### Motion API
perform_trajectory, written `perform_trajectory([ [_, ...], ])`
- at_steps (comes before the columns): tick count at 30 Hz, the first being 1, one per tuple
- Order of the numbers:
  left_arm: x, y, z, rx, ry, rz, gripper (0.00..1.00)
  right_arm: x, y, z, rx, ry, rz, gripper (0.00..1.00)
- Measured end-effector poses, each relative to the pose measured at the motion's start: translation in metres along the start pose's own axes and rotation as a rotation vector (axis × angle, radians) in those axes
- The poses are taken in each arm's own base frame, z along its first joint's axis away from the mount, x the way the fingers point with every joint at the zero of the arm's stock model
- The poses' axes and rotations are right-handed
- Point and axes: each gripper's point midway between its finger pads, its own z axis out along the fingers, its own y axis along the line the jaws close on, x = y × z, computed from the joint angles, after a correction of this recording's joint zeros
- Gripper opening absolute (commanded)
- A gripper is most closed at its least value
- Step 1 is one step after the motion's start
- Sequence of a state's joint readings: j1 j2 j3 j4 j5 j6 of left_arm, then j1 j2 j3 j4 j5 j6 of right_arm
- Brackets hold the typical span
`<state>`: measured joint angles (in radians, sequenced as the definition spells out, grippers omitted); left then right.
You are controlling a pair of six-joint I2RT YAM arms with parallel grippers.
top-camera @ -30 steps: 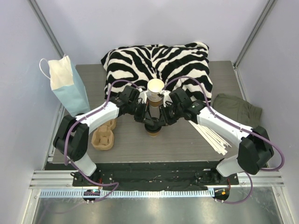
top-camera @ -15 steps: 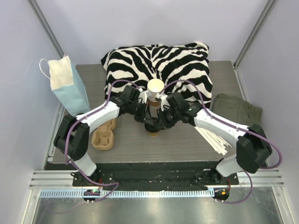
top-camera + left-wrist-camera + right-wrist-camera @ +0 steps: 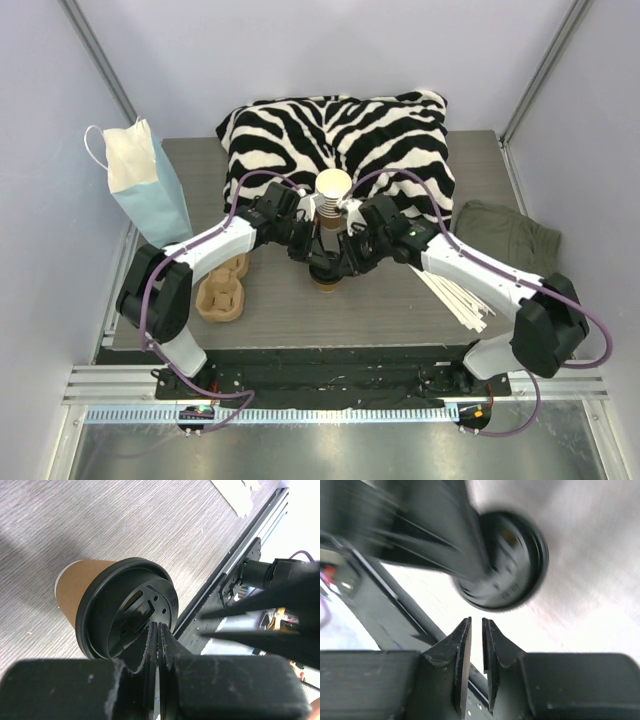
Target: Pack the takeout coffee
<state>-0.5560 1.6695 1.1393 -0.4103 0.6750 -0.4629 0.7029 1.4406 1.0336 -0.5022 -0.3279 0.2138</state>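
Note:
The takeout coffee [image 3: 327, 282], a tan paper cup with a black lid [image 3: 127, 610], stands upright on the grey table between both arms. My left gripper [image 3: 317, 262] is over it, shut. In the left wrist view its fingertips [image 3: 152, 630] meet on the lid's near rim with nothing between them. My right gripper [image 3: 343, 266] hangs close on the cup's right. In the right wrist view, which is blurred, the lid [image 3: 510, 562] lies just beyond the right gripper [image 3: 476, 621]. Its jaws stand a narrow gap apart and hold nothing.
A stack of lidless paper cups [image 3: 333, 195] stands just behind the grippers, before a zebra-print cloth [image 3: 380, 130]. A blue paper bag [image 3: 145, 185] stands at the left and a pulp cup carrier [image 3: 222, 290] lies near it. White sticks [image 3: 455, 295] and a green cloth [image 3: 505, 235] lie right.
The right arm has swung a little toward the cup, and its jaws have parted slightly. The left gripper stays shut on top of the lid.

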Motion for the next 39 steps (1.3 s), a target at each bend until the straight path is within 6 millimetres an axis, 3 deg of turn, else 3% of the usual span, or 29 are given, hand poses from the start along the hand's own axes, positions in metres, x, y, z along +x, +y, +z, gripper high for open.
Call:
perform_trajectory([
  [4,0.0,0.0,0.0,0.0,0.001,0.0,0.05,-0.045,0.018,-0.025,-0.021,-0.139,-0.053,0.25],
  [7,0.0,0.0,0.0,0.0,0.001,-0.001,0.05,-0.06,0.021,-0.029,-0.009,-0.187,-0.085,0.25],
  [12,0.0,0.0,0.001,0.002,0.003,-0.002,0.05,-0.051,0.022,-0.014,0.02,-0.165,-0.123,0.25],
  [17,0.001,0.0,0.002,0.004,0.008,-0.005,0.05,-0.018,0.003,0.017,0.064,-0.085,-0.126,0.23],
  [19,-0.001,0.0,0.002,0.008,0.007,-0.004,0.05,-0.024,0.003,0.02,0.06,-0.108,-0.134,0.23],
  [29,-0.001,-0.001,0.002,0.013,0.007,-0.002,0.04,-0.02,0.009,0.007,0.043,-0.092,-0.14,0.23],
  [35,-0.001,-0.001,0.002,0.012,0.008,-0.002,0.04,-0.048,0.022,-0.011,0.008,-0.137,-0.144,0.23],
  [39,-0.001,-0.001,0.002,0.013,0.008,-0.002,0.04,-0.046,0.021,-0.01,0.002,-0.134,-0.141,0.23],
])
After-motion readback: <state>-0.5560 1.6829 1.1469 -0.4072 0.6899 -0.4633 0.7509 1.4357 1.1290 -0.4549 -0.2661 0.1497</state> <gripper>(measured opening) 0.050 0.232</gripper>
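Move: The cup's black lid lies about 4 cm left of the right hand, 3 cm farther out and some 2 cm lower; its middle is 2 cm ahead, 1 cm right and 1 cm below the left hand's tips, which already rest on it. The cup stack stands about 17 cm beyond the lid. The straws lie roughly 24 cm right of the right hand and 2 cm ahead of it, near table level. Right hand rises 6 cm, dips back beside the lid, then lifts about 4 cm; left fingertips stay on it. ##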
